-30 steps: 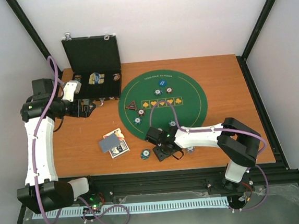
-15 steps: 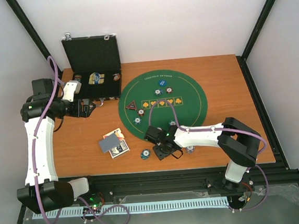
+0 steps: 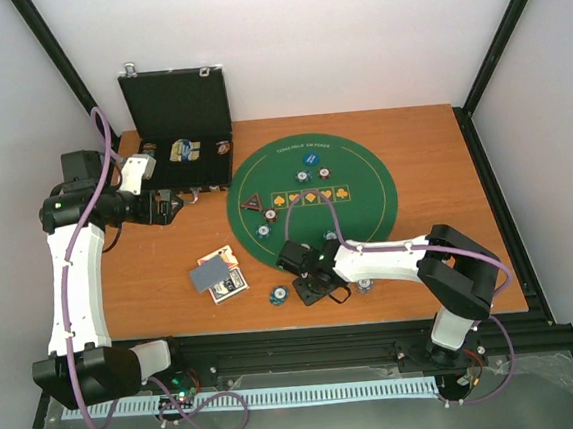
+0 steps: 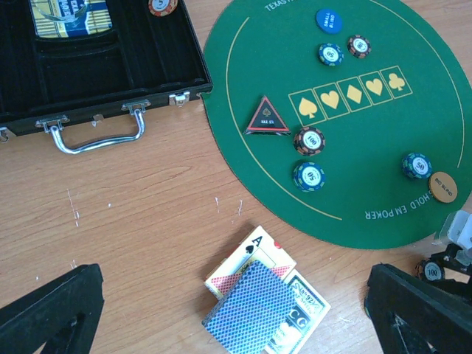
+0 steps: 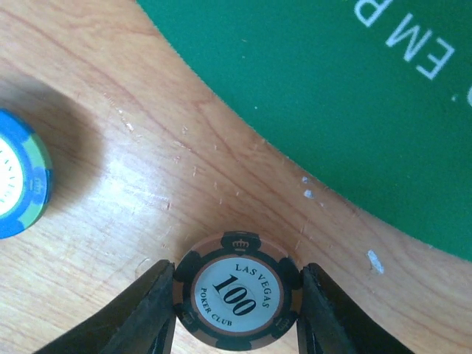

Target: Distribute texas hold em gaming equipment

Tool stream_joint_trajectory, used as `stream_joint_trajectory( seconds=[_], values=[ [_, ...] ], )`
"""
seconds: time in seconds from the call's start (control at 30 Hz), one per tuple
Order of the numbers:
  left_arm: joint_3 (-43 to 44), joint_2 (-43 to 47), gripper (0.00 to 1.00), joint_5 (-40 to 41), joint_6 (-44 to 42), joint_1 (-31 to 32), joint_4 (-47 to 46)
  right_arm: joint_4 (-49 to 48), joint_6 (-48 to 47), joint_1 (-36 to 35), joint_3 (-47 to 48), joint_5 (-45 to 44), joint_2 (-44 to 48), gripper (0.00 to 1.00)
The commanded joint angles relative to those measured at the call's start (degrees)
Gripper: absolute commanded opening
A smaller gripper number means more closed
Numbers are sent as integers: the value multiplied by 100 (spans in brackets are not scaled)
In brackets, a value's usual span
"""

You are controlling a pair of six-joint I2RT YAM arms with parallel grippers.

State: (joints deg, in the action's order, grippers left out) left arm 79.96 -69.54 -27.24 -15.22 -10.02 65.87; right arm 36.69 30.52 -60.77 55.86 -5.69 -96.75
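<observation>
My right gripper sits low on the wood just off the green mat. Its two fingers press against both sides of a brown 100 poker chip lying flat on top of another chip. A blue chip lies to its left. In the top view the right gripper is at the mat's near edge. My left gripper hangs open above the table, holding nothing. Below it lie the playing cards. On the mat are several chips, a blue disc, an orange disc and the triangular token.
The black hinged case stands open at the back left, with a card box and a chip inside. The round mat covers the table's middle. Loose chips lie either side of the right gripper near the front edge.
The right gripper's fingers have drawn in around the 100 chip. Both arms have stayed almost where they were.
</observation>
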Motion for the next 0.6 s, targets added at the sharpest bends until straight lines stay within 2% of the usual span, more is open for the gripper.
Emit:
stream_joint_trajectory(
  seconds=[0.0,0.23,0.37,0.47,0.57],
  values=[
    [104,63,100,-44,61,-42,33,81,-33,21,133,-129,53,38],
    [83,50,100,-42,56,-38,23,420,-102,69,359,-283,310,32],
    [94,46,100,-47,57,-43,25,697,-213,182,578,-384,535,31],
    [109,44,100,-48,55,-37,38,856,-320,425,687,-479,702,31],
    [118,37,100,-55,55,-41,40,896,-497,958,692,-507,802,31]
  ],
)
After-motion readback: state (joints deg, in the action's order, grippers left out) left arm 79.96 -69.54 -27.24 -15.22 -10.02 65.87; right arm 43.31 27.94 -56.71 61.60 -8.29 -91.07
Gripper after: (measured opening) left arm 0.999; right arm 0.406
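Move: The right fingers already straddle the black 100 chip. The near blue chip on the mat, where it seems bound, lies about 12 cm ahead and 5 cm right, roughly level in height. The big blind disc is 7 cm ahead and 6 cm right, the green chip stack 8 cm straight left, and the white chip stack 11 cm right and 1 cm ahead. From the idle left hand, the near blue chip is some 34 cm right, level fore-and-aft, about 26 cm below. Keeping the black 100 chip pinched between both right fingertips, with the grip firming at first, the hand picks it up off the one beneath. After a near-still start it rises gathering speed, about 5.5 cm, swinging forward some 3 cm over the mat's near edge towards the near blue chip. The wrist tips the fingers slightly outward, about 5 degrees. ##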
